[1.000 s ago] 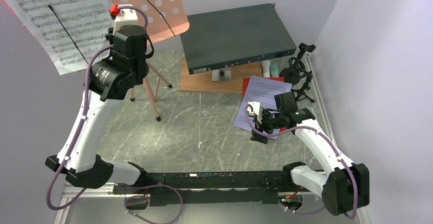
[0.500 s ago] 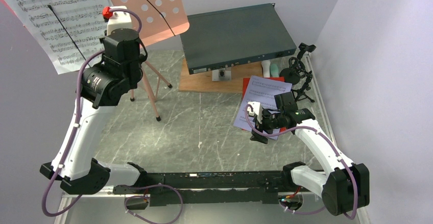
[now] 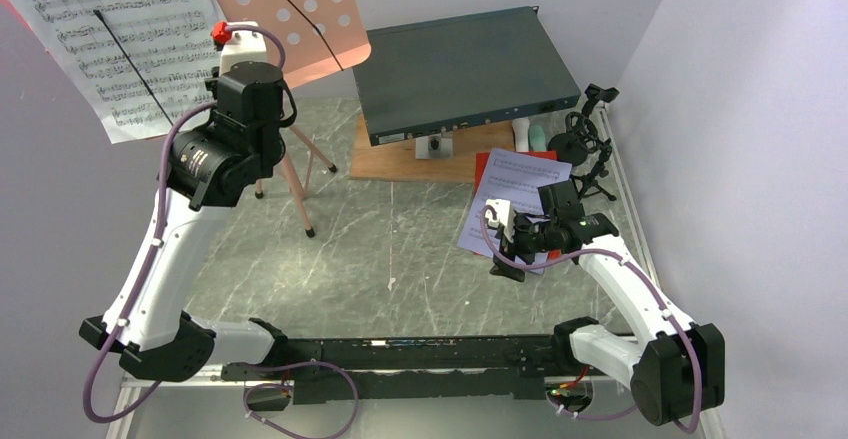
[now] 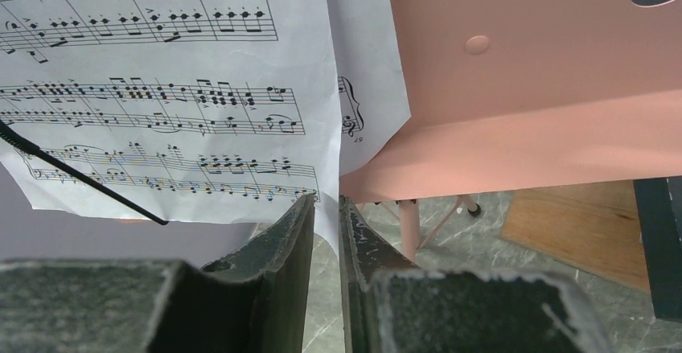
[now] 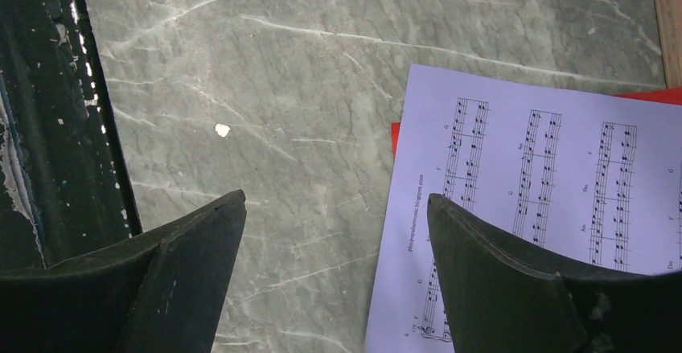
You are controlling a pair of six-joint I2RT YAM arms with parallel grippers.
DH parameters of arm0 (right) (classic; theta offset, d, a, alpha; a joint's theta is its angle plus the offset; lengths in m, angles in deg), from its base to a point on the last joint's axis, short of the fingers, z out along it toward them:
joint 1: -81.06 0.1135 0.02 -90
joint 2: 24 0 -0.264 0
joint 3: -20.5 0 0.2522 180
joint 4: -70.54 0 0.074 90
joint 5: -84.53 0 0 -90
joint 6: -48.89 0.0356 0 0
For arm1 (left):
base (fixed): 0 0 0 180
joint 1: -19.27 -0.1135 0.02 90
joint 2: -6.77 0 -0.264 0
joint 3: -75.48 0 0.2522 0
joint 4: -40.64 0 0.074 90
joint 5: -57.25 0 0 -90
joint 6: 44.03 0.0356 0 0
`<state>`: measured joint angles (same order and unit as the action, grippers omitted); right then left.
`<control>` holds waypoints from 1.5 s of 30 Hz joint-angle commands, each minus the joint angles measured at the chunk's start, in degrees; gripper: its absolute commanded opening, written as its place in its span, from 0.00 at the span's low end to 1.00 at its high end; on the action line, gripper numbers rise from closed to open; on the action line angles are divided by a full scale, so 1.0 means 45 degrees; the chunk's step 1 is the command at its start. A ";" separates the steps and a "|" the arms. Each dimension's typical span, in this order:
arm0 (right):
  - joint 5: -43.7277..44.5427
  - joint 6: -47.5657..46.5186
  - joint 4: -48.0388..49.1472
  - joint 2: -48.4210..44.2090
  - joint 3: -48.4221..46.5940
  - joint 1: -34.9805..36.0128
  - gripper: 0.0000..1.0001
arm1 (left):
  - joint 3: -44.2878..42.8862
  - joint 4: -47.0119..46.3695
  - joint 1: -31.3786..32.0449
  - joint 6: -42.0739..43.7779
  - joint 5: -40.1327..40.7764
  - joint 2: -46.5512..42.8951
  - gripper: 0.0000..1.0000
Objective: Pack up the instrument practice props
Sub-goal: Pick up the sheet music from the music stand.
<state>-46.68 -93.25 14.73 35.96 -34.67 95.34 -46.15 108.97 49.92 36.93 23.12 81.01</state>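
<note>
The salmon-pink music stand [image 3: 300,9] stands at the back left on thin tripod legs. A white sheet-music page [image 3: 110,39] rests on its desk under a black wire. My left gripper [image 4: 326,200] is raised at the desk's lower edge [image 4: 523,128]. Its jaws are open only a narrow slit, and the bottom corner of the white page [image 4: 161,88] hangs in that slit. My right gripper [image 5: 336,200] is open over the table and straddles the front edge of a lavender page [image 5: 547,168], which lies on a red page [image 3: 485,164]. A black mic stand [image 3: 585,144] and small tubes [image 3: 522,134] sit at the back right.
A dark grey rack box [image 3: 460,69] lies on a wooden board [image 3: 400,159] at the back centre. The stand's legs [image 3: 300,189] reach the marble-look tabletop just beside my left arm. Grey walls close the left, back and right sides.
My left arm shifted left, then came partly back to the right. Its jaws narrowed a little around the page corner. The right arm stayed put.
</note>
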 commanded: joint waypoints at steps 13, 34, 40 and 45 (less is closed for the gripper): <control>-0.0422 -0.0249 -0.0032 -0.0337 -0.0232 -0.0078 0.86 | 0.0070 -0.0830 -0.0093 0.0543 -0.1547 -0.1031 0.00; -0.0334 -0.0287 -0.0010 -0.0357 -0.0198 -0.0091 0.86 | 0.2745 -0.5033 -0.0104 0.2602 -0.9868 -0.3697 0.00; -0.0320 -0.0288 -0.0009 -0.0396 -0.0173 -0.0088 0.86 | 0.3100 -0.5259 -0.0093 0.2703 -1.0375 -0.3966 0.00; -0.0314 -0.0288 -0.0008 -0.0393 -0.0176 -0.0089 0.86 | 0.3194 -0.5374 -0.0093 0.2776 -1.1199 -0.4091 0.00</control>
<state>-46.64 -93.45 14.73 35.13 -34.67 95.12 -31.84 87.72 49.66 48.31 -21.53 63.89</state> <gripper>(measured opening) 0.860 0.009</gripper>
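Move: Right between the left hand's slightly open fingertips is the lower right corner of the front sheet music; the sheet's middle lies about 11 cm left, 8 cm ahead and 7 cm higher. The black page holder crossing it is roughly 11 cm left and 3 cm ahead, slightly higher, and the stand's bare pink part some 11 cm right, 8 cm ahead and 5 cm up. From the idle right hand the sheet is around 63 cm left, 22 cm ahead and 40 cm above. Pinching shut on the sheet's lower right corner, the left hand first barely shifts, then pulls it about 10 cm to the right across the front of the music stand, rising some 5 cm and drawing back a little. Meanwhile the wrist turns about 45 degrees clockwise and tips the fingers up slightly, the corner kept between the tips. ##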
